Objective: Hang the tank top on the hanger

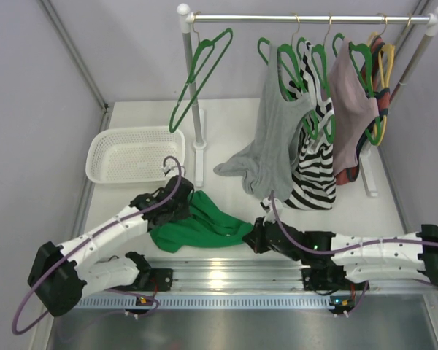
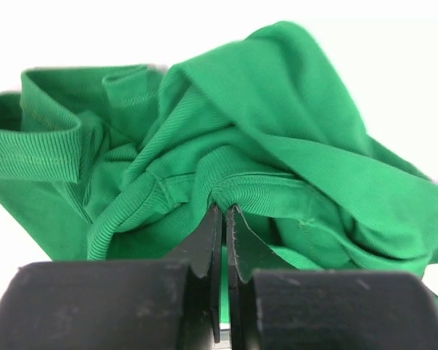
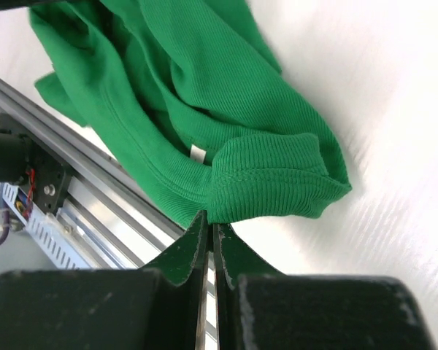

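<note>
The bright green tank top lies crumpled on the white table near the front edge, between my two arms. My left gripper is at its left end, shut on a ribbed fold of the tank top, jaws pinched together. My right gripper is at the right end, shut on the hemmed edge of the tank top, fingertips closed on the fabric. An empty green hanger with a gold hook hangs tilted at the left end of the rail.
A white basket sits at the back left. The clothes rack spans the back, its left post standing close behind the tank top. On it hang a grey tank top, a striped top, a pinkish garment and a yellow hanger.
</note>
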Motion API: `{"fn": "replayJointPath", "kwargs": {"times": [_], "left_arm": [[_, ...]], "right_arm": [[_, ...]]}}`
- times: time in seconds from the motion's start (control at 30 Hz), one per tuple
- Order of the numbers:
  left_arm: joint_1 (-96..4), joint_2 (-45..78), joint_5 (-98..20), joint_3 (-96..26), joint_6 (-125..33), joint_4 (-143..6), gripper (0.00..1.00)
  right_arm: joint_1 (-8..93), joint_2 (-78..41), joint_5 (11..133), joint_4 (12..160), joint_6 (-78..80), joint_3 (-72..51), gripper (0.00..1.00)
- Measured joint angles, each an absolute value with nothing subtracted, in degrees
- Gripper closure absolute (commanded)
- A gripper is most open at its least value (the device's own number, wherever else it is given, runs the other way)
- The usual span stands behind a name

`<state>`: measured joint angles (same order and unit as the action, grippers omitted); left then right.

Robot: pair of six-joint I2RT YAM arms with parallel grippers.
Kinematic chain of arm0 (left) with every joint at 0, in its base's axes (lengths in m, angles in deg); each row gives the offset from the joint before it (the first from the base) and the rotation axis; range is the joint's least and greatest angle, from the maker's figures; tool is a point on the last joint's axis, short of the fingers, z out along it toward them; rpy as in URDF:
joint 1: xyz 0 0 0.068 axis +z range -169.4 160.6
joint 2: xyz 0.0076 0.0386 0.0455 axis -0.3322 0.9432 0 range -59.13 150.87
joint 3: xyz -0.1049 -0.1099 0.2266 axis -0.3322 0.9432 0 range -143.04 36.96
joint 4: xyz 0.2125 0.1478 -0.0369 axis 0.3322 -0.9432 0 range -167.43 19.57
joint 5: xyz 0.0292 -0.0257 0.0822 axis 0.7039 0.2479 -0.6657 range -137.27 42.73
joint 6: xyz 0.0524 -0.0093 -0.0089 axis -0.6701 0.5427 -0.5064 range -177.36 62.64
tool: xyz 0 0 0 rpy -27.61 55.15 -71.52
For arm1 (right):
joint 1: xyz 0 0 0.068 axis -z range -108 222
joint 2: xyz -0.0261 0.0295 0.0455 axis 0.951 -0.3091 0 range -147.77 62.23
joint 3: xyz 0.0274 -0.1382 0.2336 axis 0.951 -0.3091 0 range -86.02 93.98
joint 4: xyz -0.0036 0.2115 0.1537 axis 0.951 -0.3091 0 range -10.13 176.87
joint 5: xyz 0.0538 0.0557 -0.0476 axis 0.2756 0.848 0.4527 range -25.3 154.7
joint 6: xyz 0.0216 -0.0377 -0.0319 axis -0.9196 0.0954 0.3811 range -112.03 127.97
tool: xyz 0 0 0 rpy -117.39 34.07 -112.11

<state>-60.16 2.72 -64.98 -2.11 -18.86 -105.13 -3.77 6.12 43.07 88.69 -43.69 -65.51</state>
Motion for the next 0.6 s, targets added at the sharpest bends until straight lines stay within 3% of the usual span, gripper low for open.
{"fn": "replayJointPath", "kwargs": {"times": [0.3,0.6], "left_arm": [[-60.77,-4.67,-64.98,-19.92,-22.33,-111.38,1.00],[-60.77,-3.42,-66.34,-45.40,-25.63,-117.26,1.00]], "right_arm": [[-2.37,16.59,36.27,76.49,-34.20,-53.66,1.00],[5.59,17.61,35.11,70.33,-16.63,-30.27,1.00]]}}
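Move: Both hands already pinch the green tank top low over the table. The empty green hanger's middle hangs some 22 cm ahead of the left hand, 6 cm right and 33 cm above; the rack post stands 21 cm ahead and 4 cm right, the white basket 18 cm ahead and 16 cm left. From the right hand the hanger is about 31 cm ahead, 16 cm left and 33 cm up, the gray top 25 cm ahead, 3 cm right. Still pinching the tank top between shut fingers, both hands lift it steeply and ever faster towards the empty hanger, the left by about 30 cm, the right slightly less. The right also swings forward and a little to the right, opening the space between the hands, while both wrists tilt up some 30 degrees. ##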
